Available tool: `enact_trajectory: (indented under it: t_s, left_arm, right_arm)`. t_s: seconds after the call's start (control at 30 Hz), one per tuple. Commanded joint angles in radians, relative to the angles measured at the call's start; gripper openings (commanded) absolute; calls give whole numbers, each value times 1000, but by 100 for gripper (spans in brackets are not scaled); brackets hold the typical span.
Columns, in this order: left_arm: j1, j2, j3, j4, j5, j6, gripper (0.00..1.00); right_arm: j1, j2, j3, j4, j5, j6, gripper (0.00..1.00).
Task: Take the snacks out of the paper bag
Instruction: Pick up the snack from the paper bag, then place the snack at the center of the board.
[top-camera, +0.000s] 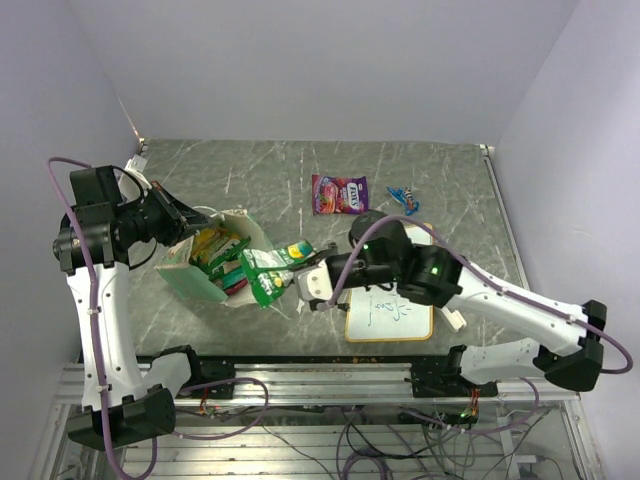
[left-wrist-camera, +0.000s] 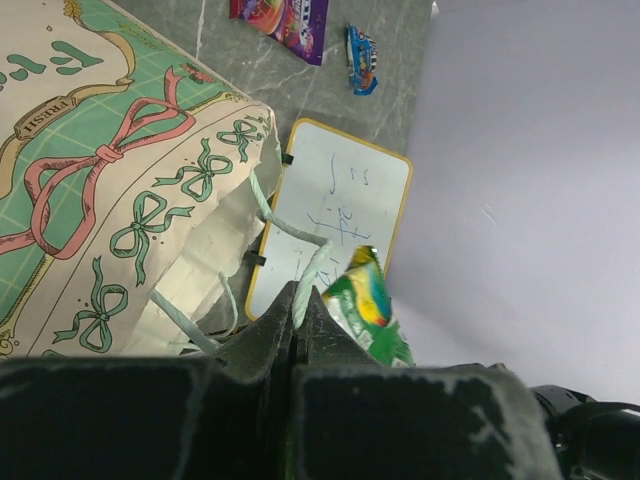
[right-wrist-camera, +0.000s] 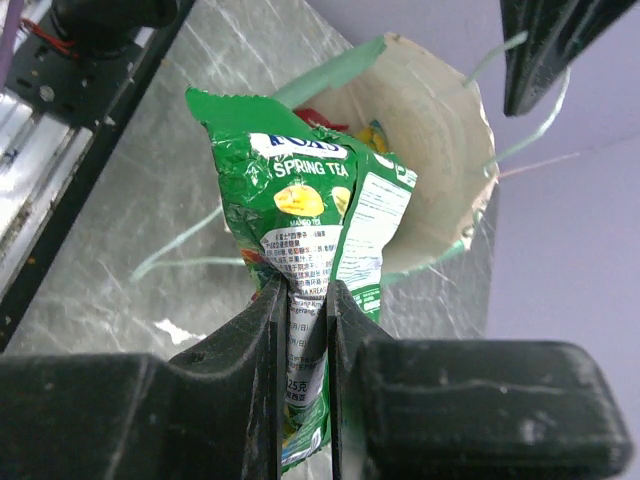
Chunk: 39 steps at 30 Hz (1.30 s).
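The paper bag stands at the left, mouth facing up. My left gripper is shut on the bag's thin string handle, which runs up between the fingertips. My right gripper is shut on a green snack packet, held just outside the bag's mouth; the packet still overlaps the rim. More snacks show inside the bag, green-yellow and a bit of red. A purple packet and a tiny blue candy lie on the table beyond.
A small whiteboard with scribbles lies under the right arm near the table's front edge, also seen in the left wrist view. A black rail runs along the front edge.
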Motion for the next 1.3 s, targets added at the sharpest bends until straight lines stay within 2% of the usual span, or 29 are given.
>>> enact_trajectory:
  t_s: [0.0,0.07,0.1,0.2,0.43,0.77,1.27]
  left_arm:
    - [-2,2,-2,3,-18,21,7]
    - [-2,2,-7,5,-17,16,7]
    - [-2,1,-8,5,-16,15,7]
    - [-3,1,-1,-5,-14,17,7]
    - [-1,-4,18,-29,-20,13,7]
    - [-1,-2,55,-118,-71,41,7]
    - [-2,9,48,-154,-130,40,7]
  right_arm:
    - [-42,-45,40,-133,108,-85,0]
    - [-130,-53,4,-121,106,-137,0]
    - [-213,-54,-16,-104,86,-159,0]
    - [-377,-33,-81,-7,41,-227,0]
    - [-598,207,-99,188,24,-400,0]
    - [-687,523,13,332,-8,-472,0]
    - [-730,728,98,458,-88,-553,0]
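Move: The right hand already pinches the green snack; it goes to the purple snack, about 38 cm ahead, 8 to the right and 29 below. From this hand the blue candy lies some 37 ahead and 24 right, the whiteboard roughly 13 ahead and 21 right, both also 29 below. The paper bag is about 10 ahead, 19 left and 18 below. From the left hand the purple snack is some 28 ahead, 31 right and 31 below. Right hand swings the pinched green snack about 35 cm forward, 20 down, and right towards the purple one. ##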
